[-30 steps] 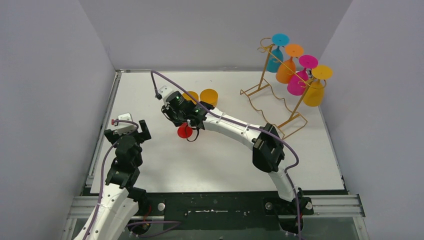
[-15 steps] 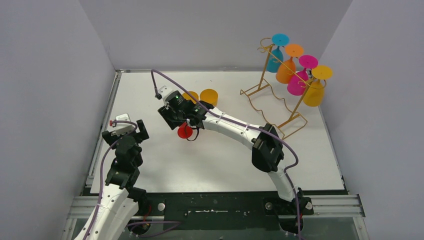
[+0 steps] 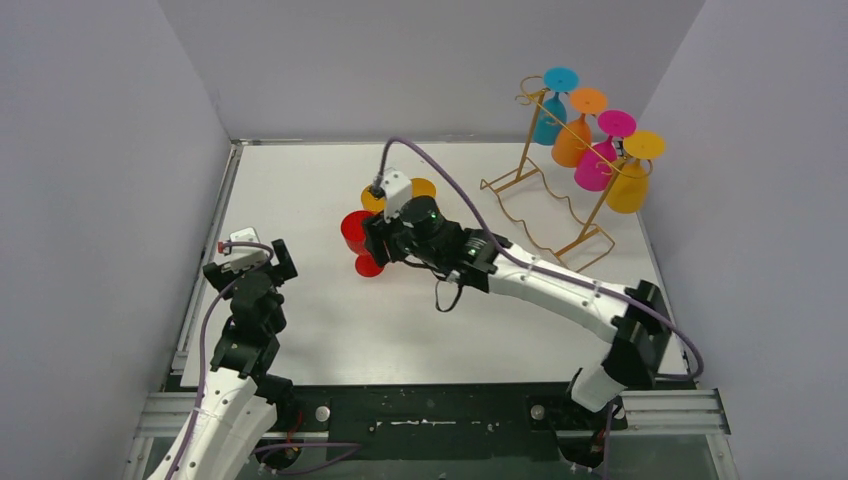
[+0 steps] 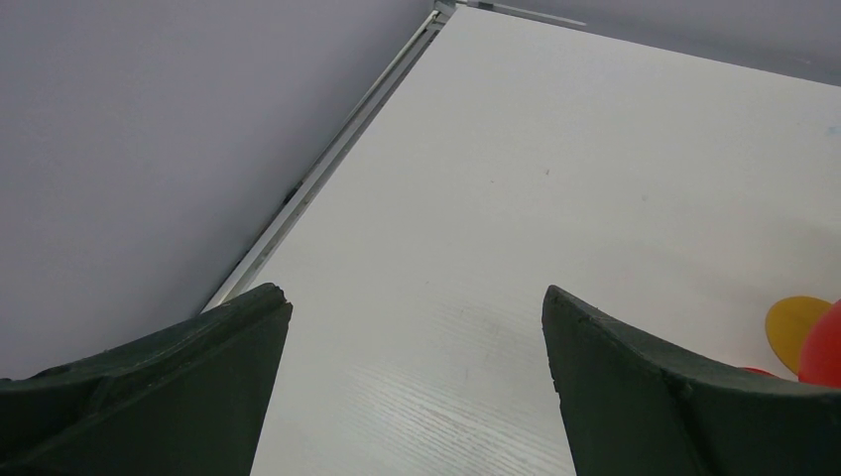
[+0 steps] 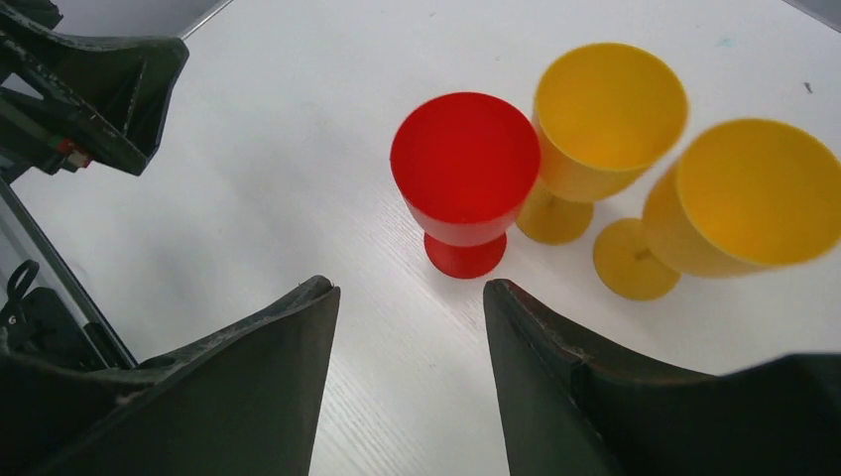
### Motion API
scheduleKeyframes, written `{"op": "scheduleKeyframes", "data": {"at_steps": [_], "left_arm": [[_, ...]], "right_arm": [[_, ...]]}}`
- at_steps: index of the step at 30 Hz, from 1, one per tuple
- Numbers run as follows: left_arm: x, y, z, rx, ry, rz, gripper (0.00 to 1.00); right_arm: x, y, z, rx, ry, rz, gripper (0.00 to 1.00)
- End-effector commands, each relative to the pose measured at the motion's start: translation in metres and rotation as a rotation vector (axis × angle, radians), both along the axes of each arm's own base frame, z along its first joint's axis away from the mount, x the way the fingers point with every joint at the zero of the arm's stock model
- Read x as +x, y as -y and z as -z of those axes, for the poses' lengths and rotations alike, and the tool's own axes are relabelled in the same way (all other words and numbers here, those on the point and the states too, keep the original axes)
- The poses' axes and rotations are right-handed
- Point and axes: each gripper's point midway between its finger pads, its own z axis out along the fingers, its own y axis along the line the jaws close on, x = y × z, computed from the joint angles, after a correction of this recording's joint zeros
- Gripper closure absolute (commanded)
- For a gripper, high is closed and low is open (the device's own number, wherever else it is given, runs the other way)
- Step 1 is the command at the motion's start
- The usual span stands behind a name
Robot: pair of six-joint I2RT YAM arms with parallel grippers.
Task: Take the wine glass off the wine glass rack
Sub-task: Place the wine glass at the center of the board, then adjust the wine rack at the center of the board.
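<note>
The gold wire wine glass rack [image 3: 540, 205] stands at the back right, with a blue [image 3: 547, 122], an orange [image 3: 572, 143], a magenta [image 3: 595, 168] and a yellow wine glass [image 3: 629, 186] hanging upside down from it. A red wine glass [image 3: 353, 232] [image 5: 464, 169] stands upright on the table, left of centre. My right gripper [image 3: 377, 247] [image 5: 409, 293] is open and empty, just to the right of that glass and not touching it. My left gripper [image 3: 255, 263] [image 4: 415, 297] is wide open over bare table near the left edge.
Two yellow glasses [image 5: 605, 124] [image 5: 754, 193] stand upright beside the red one, on its far side. The right arm's elbow [image 3: 640, 340] sits low at the front right. Grey walls enclose the table on three sides.
My right gripper has opened and let go of the red glass, which now stands on the table. The right arm has swung back to the right. The left arm has barely moved.
</note>
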Motion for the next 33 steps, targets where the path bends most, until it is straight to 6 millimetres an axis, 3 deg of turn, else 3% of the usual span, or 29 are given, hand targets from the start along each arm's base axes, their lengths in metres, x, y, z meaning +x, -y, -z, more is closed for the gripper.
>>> {"op": "scheduleKeyframes", "data": {"at_steps": [1,3,5,10,12,17,24,33], "left_arm": [[0.0,-0.003,-0.011,-0.011,0.045,-0.033,0.03],[0.0,-0.002,-0.009,-0.008,0.037,-0.028,0.03],[0.002,0.001,-0.008,-0.007,0.034,-0.011,0.03],[0.002,0.002,-0.006,0.004,0.022,-0.005,0.03],[0.003,0.004,-0.004,0.008,0.016,0.01,0.03],[0.004,0.005,-0.004,0.017,0.01,0.018,0.03],[0.007,0.012,-0.001,0.014,0.002,0.057,0.03],[0.008,0.017,-0.001,0.013,-0.001,0.09,0.03]], "right_arm": [[-0.005,0.044,-0.042,0.198,0.078,0.169,0.43],[-0.01,0.077,-0.033,0.212,0.067,0.272,0.43],[-0.013,0.114,-0.019,0.224,0.052,0.403,0.36],[-0.014,0.205,0.031,0.178,-0.004,0.716,0.35],[-0.008,0.242,0.052,0.113,-0.049,0.802,0.29],[0.0,0.31,0.092,0.031,-0.119,0.943,0.17],[0.011,0.367,0.122,-0.003,-0.146,1.068,0.06],[0.04,0.399,0.133,0.043,-0.095,1.128,0.01]]}}
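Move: The rack's near foot, which I head for, is some 43 cm to my right hand's right, 7 cm ahead and 19 cm down. The red glass I have just let go of stands about 6 cm ahead, 5 cm left and 10 cm below; beyond it are two yellow glasses, some 13 cm ahead and 1 cm left, and 14 cm ahead and 6 cm right. From my left hand the rack foot is about 68 cm right, 8 cm ahead. Empty already, my right hand sweeps fast to my right, nearly 40 cm, away from the red glass and towards the rack's near foot. After a slight rise it sinks, ending about 14 cm lower. On the way the wrist swings some 65 degrees clockwise until the fingers point forward, and they spread from half open to wide, touching nothing at the end. ##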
